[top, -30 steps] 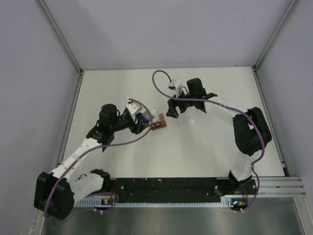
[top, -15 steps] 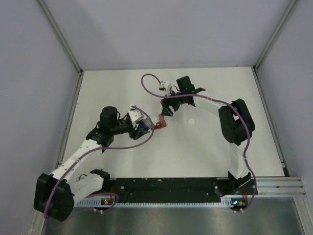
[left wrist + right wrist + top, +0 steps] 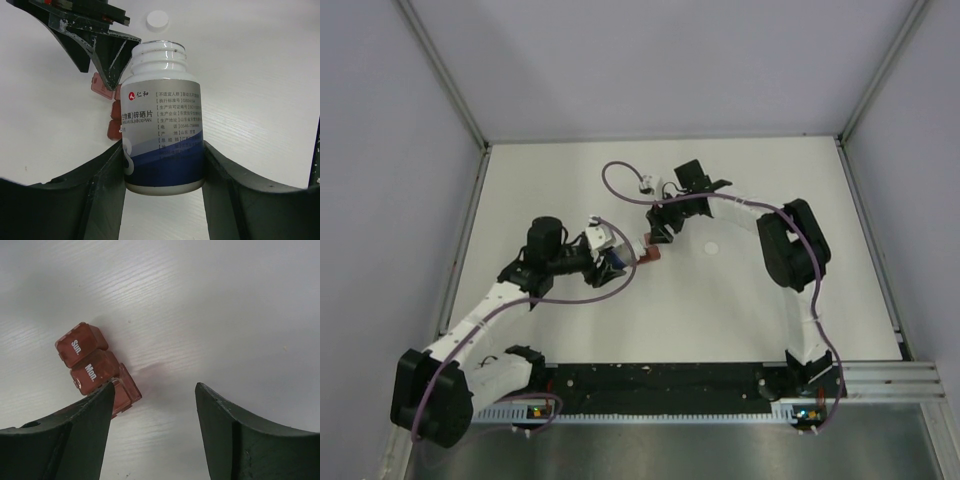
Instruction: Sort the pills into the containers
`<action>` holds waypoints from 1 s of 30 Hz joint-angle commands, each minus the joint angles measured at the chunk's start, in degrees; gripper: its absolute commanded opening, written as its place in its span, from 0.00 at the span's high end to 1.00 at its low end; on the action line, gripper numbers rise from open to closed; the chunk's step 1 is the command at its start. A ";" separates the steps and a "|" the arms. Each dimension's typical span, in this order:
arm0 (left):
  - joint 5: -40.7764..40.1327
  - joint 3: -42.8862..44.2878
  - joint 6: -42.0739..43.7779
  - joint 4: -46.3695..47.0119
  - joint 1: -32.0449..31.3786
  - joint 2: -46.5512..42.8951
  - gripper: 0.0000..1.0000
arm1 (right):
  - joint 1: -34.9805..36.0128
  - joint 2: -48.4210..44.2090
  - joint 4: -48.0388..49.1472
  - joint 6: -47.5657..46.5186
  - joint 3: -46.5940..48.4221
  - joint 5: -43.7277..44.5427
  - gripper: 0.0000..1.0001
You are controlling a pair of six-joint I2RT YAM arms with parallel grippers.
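Observation:
The containers (image 3: 92, 367) are a red-brown strip of three joined boxes lying on the white table, two of them marked "Sun." and "Mon."; they also show as the strip (image 3: 650, 252) and the containers (image 3: 106, 109). My right gripper (image 3: 156, 387) is open just above them. Its left finger (image 3: 85, 430) covers part of the third box, and nothing sits between the jaws. My left gripper (image 3: 162, 150) is shut on an uncapped white pill bottle (image 3: 162, 115) with a blue label, its mouth pointing at the strip. No pills are in view.
The bottle's white cap (image 3: 157, 21) lies on the table beyond the strip, also seen as the cap (image 3: 711, 247). The right gripper's black fingers (image 3: 105, 55) stand close to the bottle's neck. Grey walls enclose the table on three sides.
My right arm has swung left and come down over the strip, its jaws narrowing. My left arm has shifted the bottle slightly back toward me.

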 commanded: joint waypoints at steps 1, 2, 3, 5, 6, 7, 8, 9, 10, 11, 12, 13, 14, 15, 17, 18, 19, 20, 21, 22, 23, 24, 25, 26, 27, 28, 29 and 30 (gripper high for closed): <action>1.65 3.58 1.47 0.71 0.26 0.30 1.00 | 1.05 1.09 -0.51 -2.61 4.01 -2.72 0.35; 1.65 3.93 1.56 0.54 0.34 0.39 1.00 | 1.05 1.35 -0.95 -2.78 4.45 -2.89 0.36; 1.65 4.19 1.65 0.36 0.26 0.48 1.00 | 1.14 1.53 -1.13 -3.13 4.80 -3.24 0.36; 1.56 4.63 1.74 0.01 0.26 0.74 1.00 | 1.14 1.97 -1.65 -3.40 5.41 -3.77 0.37; 1.56 4.81 1.82 -0.08 0.34 0.92 1.00 | 1.23 2.14 -1.83 -3.83 5.68 -4.04 0.37; 1.47 5.16 1.91 -0.25 0.34 1.00 1.00 | 1.23 2.32 -2.27 -3.93 5.94 -4.30 0.38; 1.47 5.16 2.00 -0.43 0.26 1.27 1.00 | 1.40 2.49 -2.45 -4.10 6.29 -4.39 0.39; 1.39 5.34 2.26 -0.52 0.34 1.27 1.00 | 1.40 2.67 -2.80 -4.28 6.47 -4.65 0.40; 1.38 5.42 2.35 -0.61 0.34 1.36 1.00 | 1.40 2.85 -2.97 -4.37 6.65 -4.83 0.41; 1.38 5.43 2.44 -0.61 0.26 1.44 1.00 | 1.49 3.02 -3.15 -4.45 6.65 -5.09 0.43; 1.30 5.60 2.44 -0.69 0.26 1.45 1.00 | 1.40 3.20 -3.33 -4.54 6.82 -5.27 0.44; 1.30 5.60 2.53 -0.70 0.26 1.62 1.00 | 1.49 3.20 -3.50 -4.63 6.82 -5.44 0.45; 1.21 5.60 2.62 -0.61 0.26 1.62 1.00 | 1.49 3.37 -3.50 -4.72 6.91 -5.62 0.46; 1.12 5.78 2.62 -0.69 0.34 1.79 1.00 | 1.58 3.38 -3.68 -4.80 6.91 -5.71 0.48; 1.12 6.04 2.70 -0.78 0.34 1.88 1.00 | 1.58 3.46 -3.94 -5.07 7.00 -5.80 0.50; 1.12 6.04 2.79 -0.78 0.34 1.97 1.00 | 1.58 3.46 -4.03 -5.16 6.91 -5.80 0.51; 1.12 6.13 2.79 -0.96 0.26 2.06 1.00 | 1.58 3.38 -4.20 -5.33 7.00 -5.71 0.53; 1.12 6.30 2.79 -0.96 0.34 2.06 1.00 | 1.66 3.38 -4.29 -5.51 7.00 -5.62 0.54; 1.12 6.48 2.62 -0.87 0.26 2.15 1.00 | 1.58 3.38 -4.38 -5.60 7.00 -5.53 0.55; 1.03 6.48 2.70 -0.96 0.34 2.15 1.00 | 1.58 3.46 -4.47 -5.68 7.00 -5.62 0.56; 1.12 6.57 2.70 -0.96 0.26 2.15 1.00 | 1.58 3.46 -4.56 -5.68 7.00 -5.45 0.57; 1.03 6.57 2.70 -0.96 0.34 2.15 1.00 | 1.58 3.46 -4.56 -5.77 7.00 -5.53 0.58; 1.12 6.65 2.70 -0.96 0.26 2.06 1.00 | 1.58 3.38 -4.56 -5.77 7.09 -5.36 0.59; 1.03 6.66 2.70 -1.05 0.34 2.06 1.00 | 1.58 3.38 -4.73 -5.77 7.09 -5.36 0.60; 1.03 6.83 2.70 -1.22 0.34 1.97 1.00 | 1.58 3.38 -4.82 -5.77 7.09 -5.36 0.61; 1.03 6.83 2.70 -1.31 0.26 1.97 1.00 | 1.58 3.29 -5.00 -5.77 7.09 -5.36 0.62; 1.03 6.83 2.70 -1.40 0.34 1.89 1.00 | 1.58 3.20 -5.00 -5.77 7.09 -5.36 0.62; 1.03 6.74 2.79 -1.49 0.34 1.80 1.00 | 1.58 3.11 -5.08 -5.77 7.09 -5.27 0.63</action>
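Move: The pill box's open lid lies about 2 cm back, 2 cm left and 3 cm below the right hand, with its third compartment roughly 6 cm back and 1 cm left of the hand. The held bottle is some 9 cm left, 5 back and 5 above; the white cap is 13 cm right, 3 back and 4 below. From the left hand the open lid is about 6 cm ahead, 9 right and 9 below. Right hand edges left and up about 1 cm, then sinks and backs towards the open lid, fingers narrowing. ##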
